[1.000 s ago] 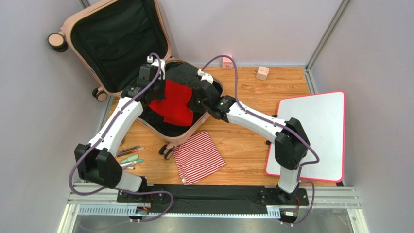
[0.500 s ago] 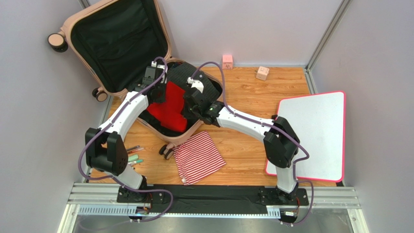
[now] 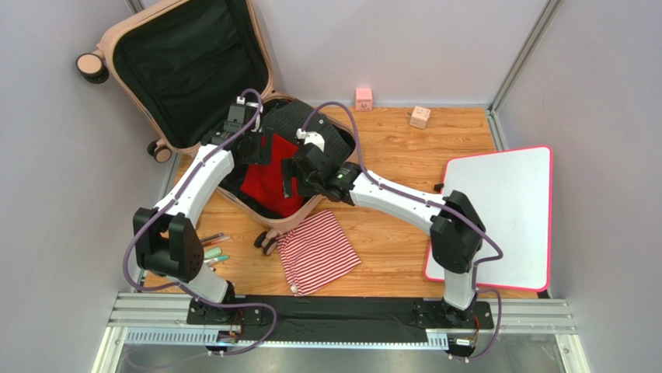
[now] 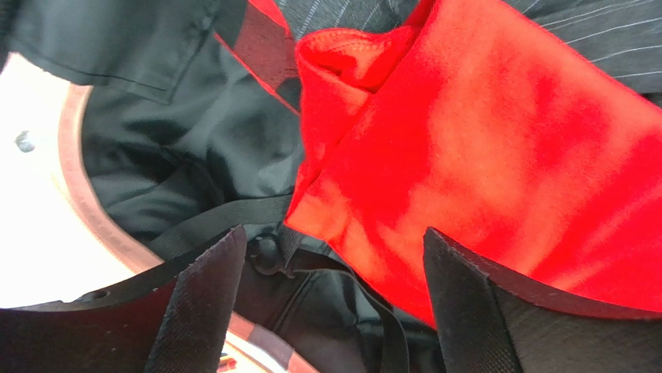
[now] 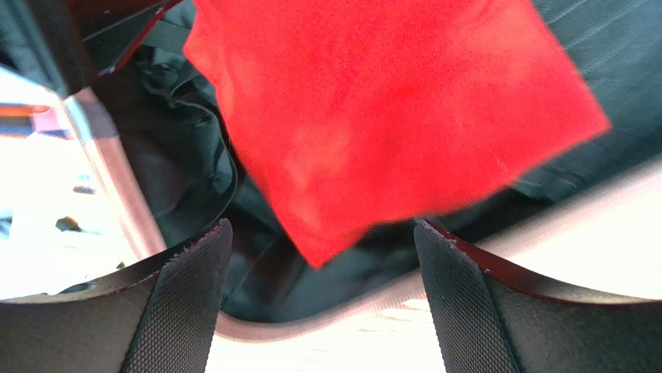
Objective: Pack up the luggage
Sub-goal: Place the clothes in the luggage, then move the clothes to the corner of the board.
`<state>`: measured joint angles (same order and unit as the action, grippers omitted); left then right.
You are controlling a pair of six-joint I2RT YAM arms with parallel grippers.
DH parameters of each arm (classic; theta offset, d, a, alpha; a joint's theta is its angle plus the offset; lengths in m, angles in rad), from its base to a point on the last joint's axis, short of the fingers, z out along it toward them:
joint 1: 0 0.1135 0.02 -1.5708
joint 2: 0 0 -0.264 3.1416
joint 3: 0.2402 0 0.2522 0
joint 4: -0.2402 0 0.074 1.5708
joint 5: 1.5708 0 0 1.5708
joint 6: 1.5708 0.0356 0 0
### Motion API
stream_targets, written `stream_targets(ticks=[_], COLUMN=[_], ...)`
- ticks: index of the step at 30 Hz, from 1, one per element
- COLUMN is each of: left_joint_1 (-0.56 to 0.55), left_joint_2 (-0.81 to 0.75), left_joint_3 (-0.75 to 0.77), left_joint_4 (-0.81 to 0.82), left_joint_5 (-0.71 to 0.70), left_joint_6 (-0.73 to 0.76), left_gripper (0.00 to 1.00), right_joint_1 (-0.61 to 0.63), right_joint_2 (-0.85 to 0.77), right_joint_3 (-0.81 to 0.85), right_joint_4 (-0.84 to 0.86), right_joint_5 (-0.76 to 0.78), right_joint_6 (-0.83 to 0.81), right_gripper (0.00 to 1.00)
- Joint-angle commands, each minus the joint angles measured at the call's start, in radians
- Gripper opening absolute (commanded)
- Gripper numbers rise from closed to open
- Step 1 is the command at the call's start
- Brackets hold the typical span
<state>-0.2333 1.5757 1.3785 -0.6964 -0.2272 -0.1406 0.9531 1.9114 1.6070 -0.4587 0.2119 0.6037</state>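
Note:
The luggage is a pale pink suitcase lying open at the back left, with its black-lined lid leaning against the wall. In its base a red cloth lies on dark clothes. My left gripper hovers over the cloth's far left edge and my right gripper over its right side. In the left wrist view the left gripper is open, with the red cloth lying loose below it. In the right wrist view the right gripper is open too, above the cloth's corner and the suitcase rim.
A red-and-white striped bag lies on the wooden table in front of the suitcase. Several pens lie at the left. A white board with a pink rim sits at the right. Two small cubes stand by the back wall.
Both grippers were shut on the red cloth and now stand open. The cloth has dropped into the suitcase base. The right gripper has shifted slightly toward the front over the suitcase.

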Motion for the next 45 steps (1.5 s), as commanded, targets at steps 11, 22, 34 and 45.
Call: stream_targets(ticks=[11,22,34,45], left_joint_1=[0.003,0.003,0.003,0.003], left_joint_2=[-0.308,-0.618,-0.729,-0.749], left_joint_3=[-0.07,-0.413,-0.552,-0.607], left_joint_4=[-0.005,0.054,-0.035,-0.035], left_joint_5=[0.198,0.12,0.17,0.195], left_joint_6=[-0.059,-0.204,-0.238,-0.24], left_gripper=[0.91,0.9,0.89,0.87], right_joint_1=[-0.051,-0.071,-0.07,-0.07], right_joint_2=[-0.42,-0.447,-0.264,-0.176], right_joint_3=[-0.269,-0.627,-0.636,-0.605], right_joint_4=[0.021,0.164,0.189,0.17], right_joint_5=[-0.071,-0.275,-0.284,-0.258], right_joint_6=[-0.209,-0.183,-0.137,-0.168], right_gripper=[0.87,0.85,0.79,0.51])
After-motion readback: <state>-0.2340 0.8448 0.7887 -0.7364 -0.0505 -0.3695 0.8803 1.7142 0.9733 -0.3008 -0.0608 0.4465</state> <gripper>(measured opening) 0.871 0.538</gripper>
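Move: The striped red-and-white clothing lies about 17 cm back and 6 cm to the right of the right hand, some 14 cm below it. From that hand, the red clothing in the suitcase is about 5 cm to the left, 2 cm ahead and 7 cm down, and the suitcase's near wheels are roughly 15 cm back, 8 cm left. From the left hand the striped clothing is some 27 cm back, 17 cm right and 16 cm down. Down to the far right edge of the striped clothing goes the right hand: first up about 10 cm, clear of the suitcase rim, then right and back and steeply down, ending some 13 cm lower, tipped 15 degrees steeper, its fingers half closing around the edge. The left hand, still open, rises, then draws back about 16 cm towards the near left rim, sinking again and rolling its left side down. ##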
